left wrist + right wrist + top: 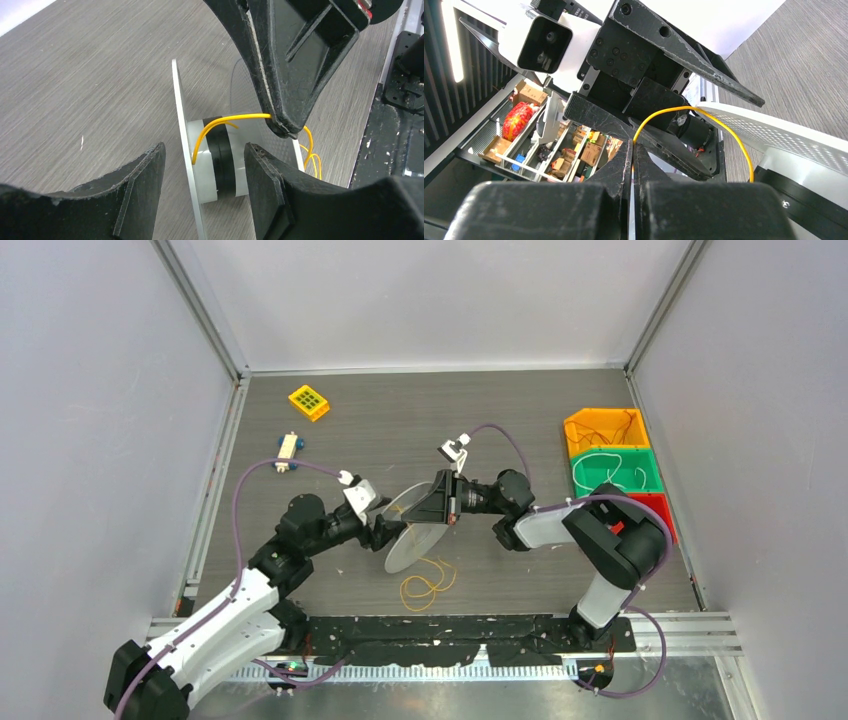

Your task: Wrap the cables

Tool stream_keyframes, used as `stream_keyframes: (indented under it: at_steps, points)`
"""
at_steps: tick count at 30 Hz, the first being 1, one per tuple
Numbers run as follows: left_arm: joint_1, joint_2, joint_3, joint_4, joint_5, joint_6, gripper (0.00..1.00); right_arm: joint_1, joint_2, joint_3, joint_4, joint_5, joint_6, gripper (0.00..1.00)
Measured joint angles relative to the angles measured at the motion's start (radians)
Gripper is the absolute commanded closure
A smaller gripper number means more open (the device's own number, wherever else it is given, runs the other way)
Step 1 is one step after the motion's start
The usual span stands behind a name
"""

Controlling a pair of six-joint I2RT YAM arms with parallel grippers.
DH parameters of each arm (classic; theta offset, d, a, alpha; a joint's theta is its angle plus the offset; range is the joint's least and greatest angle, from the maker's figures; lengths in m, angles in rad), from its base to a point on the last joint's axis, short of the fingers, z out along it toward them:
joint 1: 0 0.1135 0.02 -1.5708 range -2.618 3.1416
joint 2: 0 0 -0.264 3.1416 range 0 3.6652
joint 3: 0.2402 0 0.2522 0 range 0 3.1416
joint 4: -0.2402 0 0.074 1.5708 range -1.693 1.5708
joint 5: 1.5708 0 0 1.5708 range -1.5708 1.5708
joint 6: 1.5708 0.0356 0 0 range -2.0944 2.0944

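A white spool [415, 530] stands on edge mid-table, its hub [222, 160] white with a black band. The yellow cable [235, 118] runs from the hub up to my right gripper [282, 127], which is shut on it just above the spool. Slack cable lies in loops [428, 582] on the table in front. In the right wrist view the pads [633, 146] pinch the cable [724, 125] beside the perforated flange [784, 135]. My left gripper [204, 147] is open, one finger on each side of the flange and hub, holding nothing.
Orange [603, 428], green [615, 472] and red [655, 512] bins stand at the right, the first two with wires inside. A yellow block [309, 402] and a small cream toy car with blue wheels lie at the back left. Black tape [450, 628] lines the near edge.
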Motion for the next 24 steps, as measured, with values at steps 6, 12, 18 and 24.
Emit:
stream_keyframes:
  at_steps: [6,12,18,24]
  points:
    - [0.000,0.000,0.000,0.032,-0.016,-0.028,0.45,-0.001,0.002,-0.001,0.002,-0.004,0.000,0.94]
    - [0.001,0.000,-0.005,0.050,-0.050,-0.058,0.52,-0.001,0.012,-0.002,0.007,-0.004,0.003,0.95]
    - [0.001,0.001,-0.016,0.053,-0.069,-0.073,0.74,-0.001,0.013,-0.005,0.009,-0.004,0.004,0.95]
    - [0.001,0.005,-0.016,0.051,-0.087,-0.075,1.00,-0.001,0.013,-0.007,0.010,0.000,0.006,0.94]
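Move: The cable strand against the spool's left flange is about 1 cm ahead of the left hand, roughly level in height. From that hand, the spool's hub is some 2 cm back, 4 right and 6 below; the loose cable coil is about 12 back, 7 right and 18 below. From the right hand, which already holds the cable, the strand at the flange is about 4 cm ahead, 3 left and 4 below. Edging about 1 cm forward, the left hand shuts, pinching the cable against the spool's left flange. ##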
